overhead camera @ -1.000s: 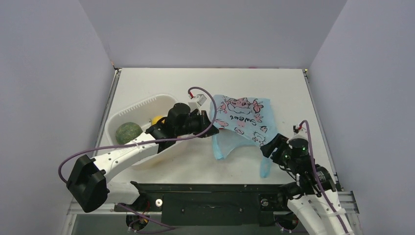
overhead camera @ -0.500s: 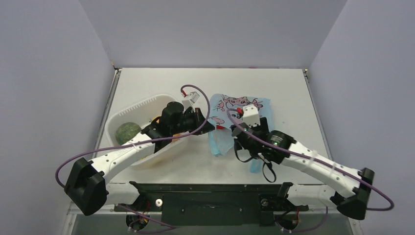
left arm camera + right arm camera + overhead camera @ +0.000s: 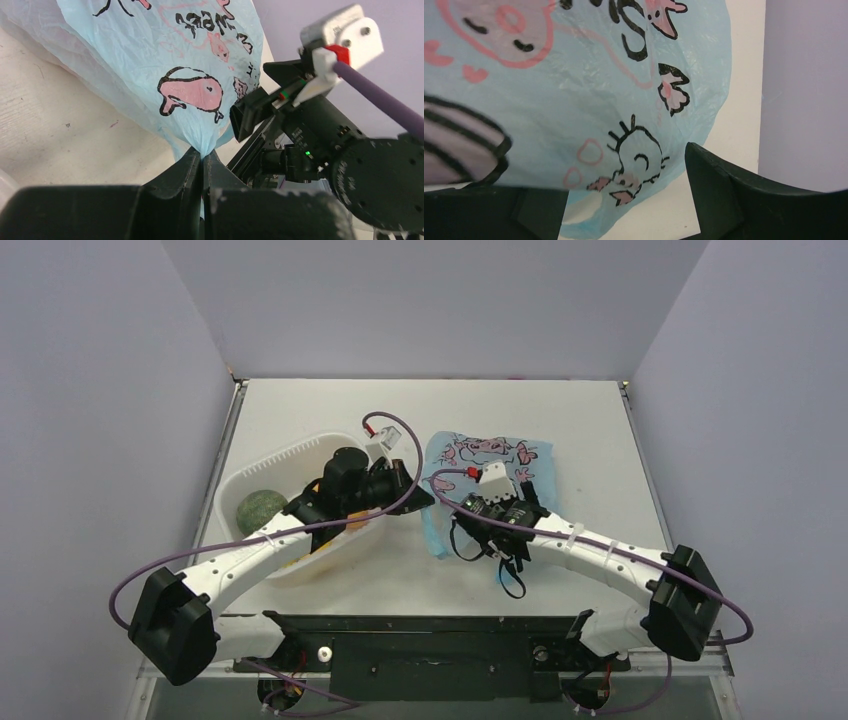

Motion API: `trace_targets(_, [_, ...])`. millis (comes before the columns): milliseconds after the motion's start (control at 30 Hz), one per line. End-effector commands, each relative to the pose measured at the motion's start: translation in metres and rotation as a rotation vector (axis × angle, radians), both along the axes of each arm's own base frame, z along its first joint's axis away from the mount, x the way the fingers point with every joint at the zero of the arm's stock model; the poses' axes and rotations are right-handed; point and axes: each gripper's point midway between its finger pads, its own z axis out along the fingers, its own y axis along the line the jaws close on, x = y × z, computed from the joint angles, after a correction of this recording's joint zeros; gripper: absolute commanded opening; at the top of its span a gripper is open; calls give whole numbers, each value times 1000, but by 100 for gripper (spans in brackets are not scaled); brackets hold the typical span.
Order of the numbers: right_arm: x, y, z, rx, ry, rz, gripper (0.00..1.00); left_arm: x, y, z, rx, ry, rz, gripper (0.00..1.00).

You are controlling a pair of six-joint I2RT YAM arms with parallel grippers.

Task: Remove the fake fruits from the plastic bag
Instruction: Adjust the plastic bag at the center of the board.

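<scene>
The plastic bag [image 3: 487, 454] is light blue with pink prints and black lettering, and lies mid-table. My left gripper [image 3: 421, 496] is shut on a pinched edge of it; the left wrist view shows the film [image 3: 165, 65] rising from the closed jaws of the left gripper [image 3: 202, 154]. My right gripper [image 3: 515, 495] is open, low over the bag's near part. In the right wrist view the bag [image 3: 574, 100] fills the space above my right gripper [image 3: 624, 205], with one finger [image 3: 724, 200] beside it. Fake fruits show in the white tub; some are partly hidden.
A white slotted tub [image 3: 262, 462] stands at the left and holds a round green melon [image 3: 261, 508]. My left arm lies across the tub. The right arm's wrist [image 3: 330, 140] is close beside my left gripper. Purple cables loop over both arms.
My right arm has swung round over the bag and now sits right by the left gripper. The left gripper has kept its hold, shifting slightly left.
</scene>
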Motion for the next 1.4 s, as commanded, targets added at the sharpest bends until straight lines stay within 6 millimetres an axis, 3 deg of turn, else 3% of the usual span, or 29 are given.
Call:
trace_targets(0, [17,-11,-7,35,-44,-100,75,4,1,38,-70,-87,-8,0])
trace_targets(67, [22,-27,-10,39,-46,-176,73,4,4,39,-67,-90,-2,0])
trace_targets(133, [25,-33,-13,48,-36,-198,61,5,8,38,-64,-90,8,0])
trace_targets(200, [26,-30,-9,74,-31,-181,31,5,10,35,-57,-85,14,0])
trace_targets(233, [25,-27,-2,99,-36,-159,10,4,11,34,-52,-83,15,0])
trace_targets(300, [23,-22,14,130,-59,-115,0,3,12,29,-37,-74,17,0])
trace_targets(367, [19,-16,34,170,-78,-64,0,1,17,18,3,-50,26,0])
trace_targets(433, [12,-10,40,214,-43,-15,0,2,22,12,43,-47,40,0])
trace_targets(533, [-2,1,33,274,67,39,0,12,32,17,127,-88,74,0])
trace_targets(567, [-7,1,31,271,94,43,0,11,38,9,176,-65,79,0])
trace_targets(600, [-12,4,28,279,116,57,0,18,42,18,206,-103,102,0])
trace_targets(633, [-17,3,27,278,129,64,0,17,47,11,251,-82,105,0])
trace_targets(733, [-22,0,29,301,116,71,0,24,52,17,308,-102,115,0])
trace_targets(800, [-24,2,29,315,119,88,0,21,52,21,304,-99,108,10])
trace_targets(867, [-26,7,31,342,130,116,0,16,49,30,269,-100,96,37])
trace_targets(1000, [-27,13,30,367,140,137,0,-12,41,63,105,-114,26,60])
trace_targets(1067, [-28,14,28,368,146,140,0,-32,33,88,-11,-148,-39,66])
trace_targets(1200, [-27,19,30,390,146,156,0,-81,18,117,-145,-179,-167,68])
trace_targets(1333, [-26,24,36,413,141,168,0,-114,-12,109,-156,-194,-209,62])
trace_targets(1367, [-26,25,37,419,140,169,0,-108,-14,99,-130,-199,-151,58])
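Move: The bag's near right corner, with the chick drawing, lies about 2 cm ahead of the open right hand, 3 cm to its right and 2 cm lower. The bag's right handle loop trails some 14 cm back of that hand, 3 cm to its left and 10 cm below. From the left hand, which already pinches the bag's left edge, that corner is roughly 20 cm right, 2 cm ahead and 10 cm down; the white tub is 27 cm left, 3 cm ahead and 17 cm down. The bag's near right corner is pinched by the right hand, which dips forward and to its right, shuts on the plastic, then draws it back and left and lifts it by about 5 cm each, its left side rolling up. The left hand meanwhile eases about 4 cm left while rolling, opens wide to let go of the left edge, then backs off some 11 cm and rises. ##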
